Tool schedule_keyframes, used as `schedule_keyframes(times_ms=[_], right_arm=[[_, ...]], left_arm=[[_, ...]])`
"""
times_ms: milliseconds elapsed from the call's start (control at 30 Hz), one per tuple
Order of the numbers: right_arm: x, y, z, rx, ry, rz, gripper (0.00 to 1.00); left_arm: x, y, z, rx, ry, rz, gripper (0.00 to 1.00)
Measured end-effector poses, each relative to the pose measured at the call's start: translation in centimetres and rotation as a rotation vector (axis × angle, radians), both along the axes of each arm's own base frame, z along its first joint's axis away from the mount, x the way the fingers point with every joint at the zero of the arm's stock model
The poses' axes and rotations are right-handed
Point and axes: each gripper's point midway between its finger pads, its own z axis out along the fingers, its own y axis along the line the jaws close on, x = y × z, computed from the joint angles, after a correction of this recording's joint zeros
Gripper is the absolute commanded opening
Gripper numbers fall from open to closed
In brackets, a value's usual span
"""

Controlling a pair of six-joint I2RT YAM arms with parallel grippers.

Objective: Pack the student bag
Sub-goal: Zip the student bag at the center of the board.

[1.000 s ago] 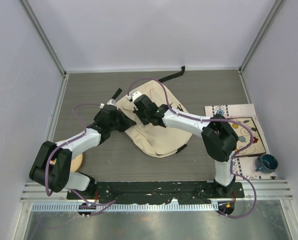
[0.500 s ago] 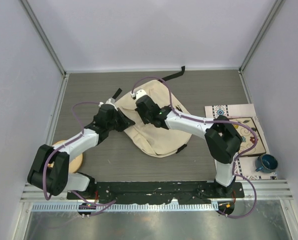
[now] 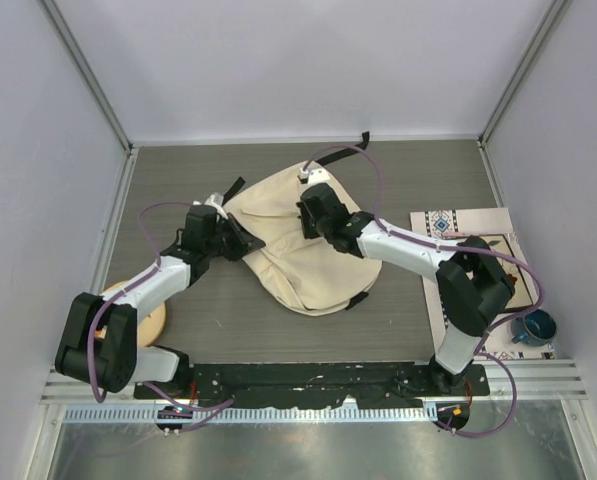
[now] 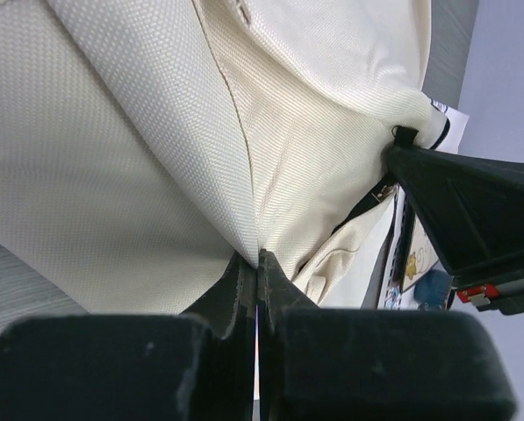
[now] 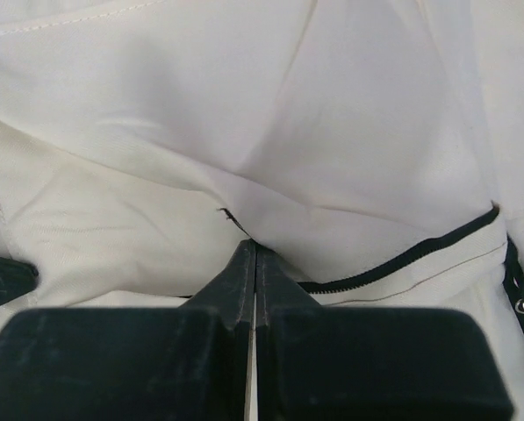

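The student bag (image 3: 298, 255), a large cream backpack with black straps, lies in the middle of the table. My left gripper (image 3: 246, 243) is at its left edge. In the left wrist view its jaws (image 4: 258, 257) are shut on a fold of the cream fabric (image 4: 156, 158). My right gripper (image 3: 316, 215) is on the bag's upper part. The right wrist view shows its jaws (image 5: 254, 245) shut on a pinch of cloth just above a black zipper line (image 5: 411, 259). The fabric is stretched between the two grippers. The right gripper's black body (image 4: 472, 206) shows in the left wrist view.
A patterned board on a white mat (image 3: 483, 265) and a blue mug (image 3: 533, 326) lie at the right. A round wooden disc (image 3: 150, 322) lies under my left arm. Black straps (image 3: 343, 152) trail behind the bag toward the back wall.
The right gripper closed on the bag's fabric and pulled it right and back. The left gripper drew slightly left. The bag's top is now spread wider.
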Motion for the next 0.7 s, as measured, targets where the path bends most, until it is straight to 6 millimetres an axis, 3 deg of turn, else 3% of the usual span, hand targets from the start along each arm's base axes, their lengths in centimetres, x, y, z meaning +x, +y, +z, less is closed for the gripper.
schedule_keyframes(times_ms=[400, 700], right_arm=[[1.6, -4.0, 1.4, 0.107, 0.0, -0.099, 0.01], [2.0, -5.3, 0.9, 0.116, -0.005, -0.154, 0.01]], left_arm=[[0.1, 1.4, -0.2, 0.0, 0.01, -0.012, 0.0], [0.0, 2.9, -0.5, -0.006, 0.035, -0.006, 0.0]])
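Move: The right hand already grips the zip pull; the zip's far end on the student bag lies about 11 cm to its right, 4 cm ahead and 2 cm lower. From that hand the black shoulder strap is some 18 cm ahead and 8 cm right, the black bottom tab 16 cm back and 10 cm right, both about 8 cm lower. The left hand, still pinching the bag's left edge, has the zip end about 22 cm right and 6 cm ahead, slightly lower. Right hand drags the pinched pull some 5 cm right towards zip end; left tugs bag 3 cm left. ##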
